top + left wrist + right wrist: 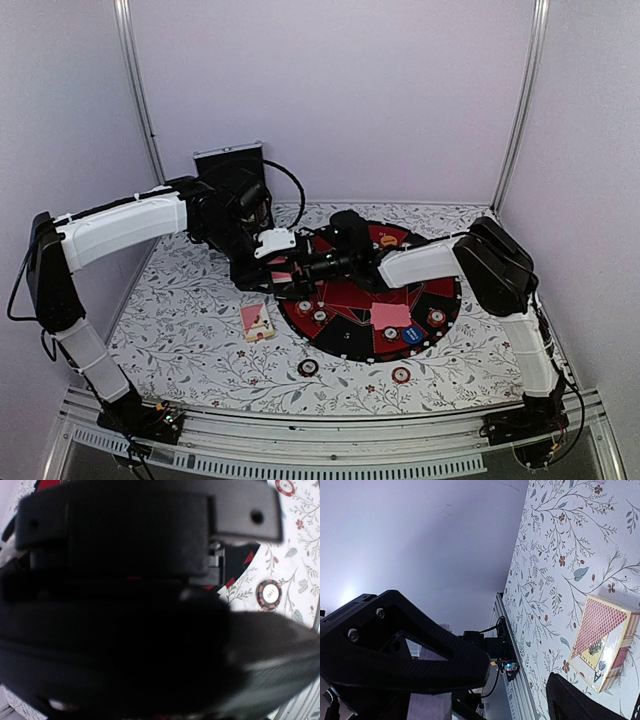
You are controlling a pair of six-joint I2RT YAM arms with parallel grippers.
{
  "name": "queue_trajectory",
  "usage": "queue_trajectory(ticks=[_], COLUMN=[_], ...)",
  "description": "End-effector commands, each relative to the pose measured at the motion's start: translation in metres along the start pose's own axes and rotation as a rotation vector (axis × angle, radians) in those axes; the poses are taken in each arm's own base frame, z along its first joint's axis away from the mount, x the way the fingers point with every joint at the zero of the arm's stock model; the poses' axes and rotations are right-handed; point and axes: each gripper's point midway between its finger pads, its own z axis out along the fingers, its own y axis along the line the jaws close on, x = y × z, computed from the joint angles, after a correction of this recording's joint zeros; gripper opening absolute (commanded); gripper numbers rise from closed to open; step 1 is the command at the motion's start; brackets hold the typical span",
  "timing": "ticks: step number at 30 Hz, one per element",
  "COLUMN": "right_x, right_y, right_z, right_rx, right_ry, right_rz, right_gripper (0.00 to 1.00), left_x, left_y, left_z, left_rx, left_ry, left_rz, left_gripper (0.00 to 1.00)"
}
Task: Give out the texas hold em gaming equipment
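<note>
The small pink card box (257,322) lies on the floral cloth left of the round black-and-red mat (345,345); the right wrist view shows the card box (602,647) too. On the mat lie a pink card (390,315), a blue button (412,335), an orange button (388,240) and striped chips (437,317). Two more chips (308,367) sit on the cloth in front. My left gripper (272,268) hovers at the mat's left edge, its jaws hidden in its own dark view. A pink sliver (282,275) shows at its tip. My right gripper (305,268) meets it there, open and empty (520,677).
The silver-edged black case (230,160) stands at the back left behind the left arm. A metal rail (512,690) runs along the table's near edge. In the left wrist view a chip (270,594) lies on the cloth beside the mat.
</note>
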Motion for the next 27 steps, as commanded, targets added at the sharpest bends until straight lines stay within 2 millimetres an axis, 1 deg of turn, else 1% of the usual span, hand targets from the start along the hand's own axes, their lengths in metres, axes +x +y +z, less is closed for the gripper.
queue_trajectory(ticks=[1,4,7,11,14,18,20,27], right_x=[-0.001,-0.003,-0.005,-0.010,-0.014,-0.018,-0.019,-0.020], right_y=[-0.001,-0.007,-0.015,-0.032,-0.039,-0.043,-0.041,-0.037], right_z=[0.014,0.015,0.011,-0.004,-0.017,-0.030,-0.035,-0.043], right_rx=[-0.027,-0.021,-0.006,0.039,0.072,0.096,0.103,0.131], right_ry=[0.020,0.017,0.007,-0.029,-0.059,-0.083,-0.093,-0.100], right_rz=[0.003,0.015,0.027,0.053,0.052,0.046,0.040,0.019], right_gripper=[0.88,0.86,0.83,0.81,0.77,0.67,0.63,0.49], left_x=[-0.010,-0.010,-0.009,-0.010,-0.010,-0.010,-0.010,-0.009], left_y=[0.006,0.006,0.005,0.005,0.005,0.006,0.006,0.006], left_z=[-0.011,-0.011,-0.012,-0.014,-0.015,-0.016,-0.016,-0.015], left_rx=[-0.023,-0.022,-0.022,-0.025,-0.027,-0.029,-0.030,-0.032], left_ry=[-0.050,-0.050,-0.050,-0.053,-0.056,-0.059,-0.057,-0.051], left_rz=[-0.005,-0.005,-0.003,-0.001,0.000,0.000,0.001,0.001], left_gripper=[0.00,0.00,0.00,0.00,0.00,0.00,0.00,0.00])
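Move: My right hand is already at the card deck, fingers pointing left. The deck's middle is about 1 cm to my right hand's left and about 1 cm ahead, at fingertip height. My left hand still grips the deck, whose middle is some 2 cm to its right. From my right hand, the card box stands on the table about 6 cm left, level, 13 cm below. The nearest mat chips lie roughly 3 cm ahead, 4 cm right, 14 cm below. With one finger of my right hand across the deck's red back, I ease about 1 cm further left and sink about 1 cm, pressing on the deck. Then I draw back some 3 cm to the right while creeping 2 cm forward and rising back to the starting height, closing the gap from nearly wide open to about half. My left hand holds the deck almost still. ##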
